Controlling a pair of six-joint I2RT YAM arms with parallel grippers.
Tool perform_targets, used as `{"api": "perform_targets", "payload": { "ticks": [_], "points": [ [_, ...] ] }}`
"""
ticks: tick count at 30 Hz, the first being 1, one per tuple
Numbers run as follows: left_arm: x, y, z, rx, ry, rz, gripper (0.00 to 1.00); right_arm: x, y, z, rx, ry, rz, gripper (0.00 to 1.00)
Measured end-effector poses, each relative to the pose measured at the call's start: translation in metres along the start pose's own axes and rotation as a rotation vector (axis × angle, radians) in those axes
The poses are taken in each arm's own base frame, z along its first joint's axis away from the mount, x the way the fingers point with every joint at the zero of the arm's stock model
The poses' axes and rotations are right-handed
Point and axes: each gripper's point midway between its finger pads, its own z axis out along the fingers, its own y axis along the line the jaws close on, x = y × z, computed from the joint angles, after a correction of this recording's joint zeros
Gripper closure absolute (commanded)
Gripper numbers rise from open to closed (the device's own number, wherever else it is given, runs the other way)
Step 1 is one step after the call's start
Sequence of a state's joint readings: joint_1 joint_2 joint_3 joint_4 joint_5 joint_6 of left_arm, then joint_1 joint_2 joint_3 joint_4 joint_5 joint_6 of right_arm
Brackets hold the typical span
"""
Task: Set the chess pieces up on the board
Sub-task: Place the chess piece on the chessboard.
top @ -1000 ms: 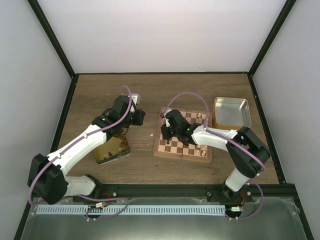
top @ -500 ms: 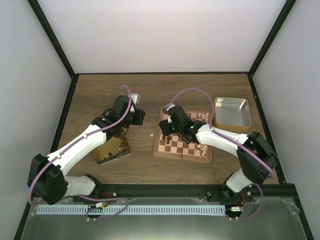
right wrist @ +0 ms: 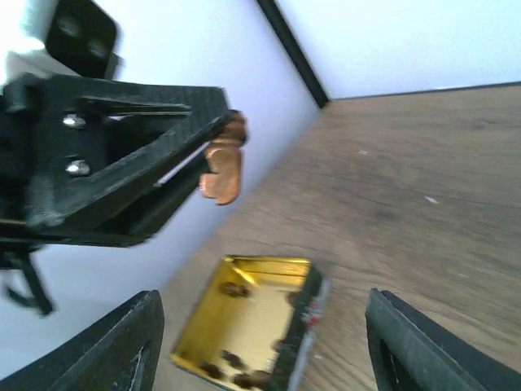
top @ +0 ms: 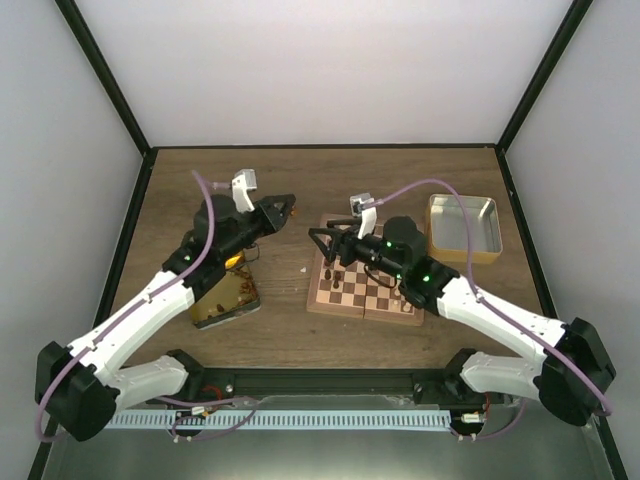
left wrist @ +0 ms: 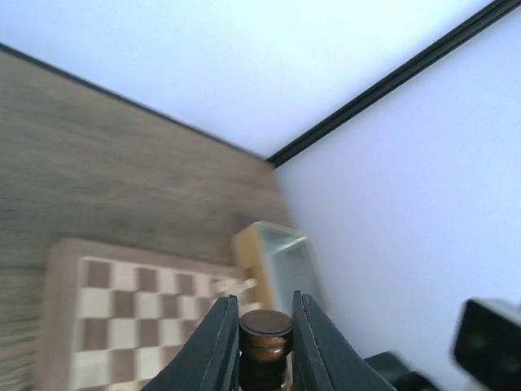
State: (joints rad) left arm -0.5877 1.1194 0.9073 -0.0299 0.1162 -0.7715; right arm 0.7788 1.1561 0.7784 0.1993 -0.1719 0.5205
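My left gripper (top: 288, 207) hovers left of the board (top: 385, 302), shut on a dark brown chess piece (left wrist: 264, 335); the piece's round top shows between the two fingers. The same piece (right wrist: 223, 168) appears in the right wrist view, pinched at the tip of the left jaws. My right gripper (top: 322, 247) is open and empty over the board's left edge, facing left toward the gold tin (right wrist: 244, 314). Several dark and pale pieces (top: 336, 271) stand on the board (left wrist: 122, 322).
The shiny gold tin (top: 224, 298), with dark pieces lying in it, sits left of the board under the left arm. A silver tin (top: 464, 226) stands at the board's far right corner. Black frame rails edge the table.
The right gripper has opened, lifted off the board's left part and swung to face left. The left gripper has risen and turned toward the board with its piece.
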Motion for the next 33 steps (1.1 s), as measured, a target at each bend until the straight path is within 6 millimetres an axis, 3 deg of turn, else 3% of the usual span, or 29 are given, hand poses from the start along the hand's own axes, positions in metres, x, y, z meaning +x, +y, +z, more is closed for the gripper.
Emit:
{"api": "perform_targets", "payload": {
  "ticks": [9,13,17,22,28,33],
  "points": [
    [-0.016,-0.043,-0.012,0.317,-0.086,-0.342,0.89,-0.034,0.056,-0.016,-0.306,-0.146,0.079,0.33],
    [-0.031,-0.066,-0.024,0.440,-0.119,-0.381,0.89,-0.047,0.066,-0.019,-0.363,-0.193,0.131,0.42],
    [-0.038,-0.085,-0.036,0.544,-0.127,-0.392,0.89,-0.053,0.070,-0.009,-0.386,-0.179,0.184,0.49],
    [-0.035,-0.090,-0.045,0.617,-0.123,-0.399,0.89,-0.073,0.089,-0.005,-0.460,-0.192,0.185,0.51],
    [-0.036,-0.097,-0.054,0.667,-0.129,-0.383,0.89,-0.078,0.100,-0.011,-0.519,-0.201,0.179,0.65],
    [-0.038,-0.105,-0.061,0.710,-0.133,-0.365,0.89,-0.080,0.102,-0.012,-0.536,-0.203,0.196,0.70]
  ]
}}
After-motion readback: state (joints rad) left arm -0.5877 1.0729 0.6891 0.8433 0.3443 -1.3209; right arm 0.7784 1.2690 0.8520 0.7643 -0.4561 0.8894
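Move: The left gripper already holds the knight; the open right gripper it is taken to waits about 7 cm to its right, 4 cm back and a little lower. From the right gripper the knight is some 6 cm left, 3 cm ahead and 2 cm up. Also from the right gripper, the nearest dark piece stands about 5 cm ahead, 1 cm right and 20 cm below, the chessboard's middle 3 cm ahead, 9 cm right and 21 cm below. Lift both grippers together for the hand-over: raise the left about 11 cm and back some 5, tipping its fingers upward, knight still pinched. Raise the right about 12 cm, easing back and left towards the knight, its fingers tilting up some 30 degrees; hold them open at first, then close them roughly halfway around the knight's head. ##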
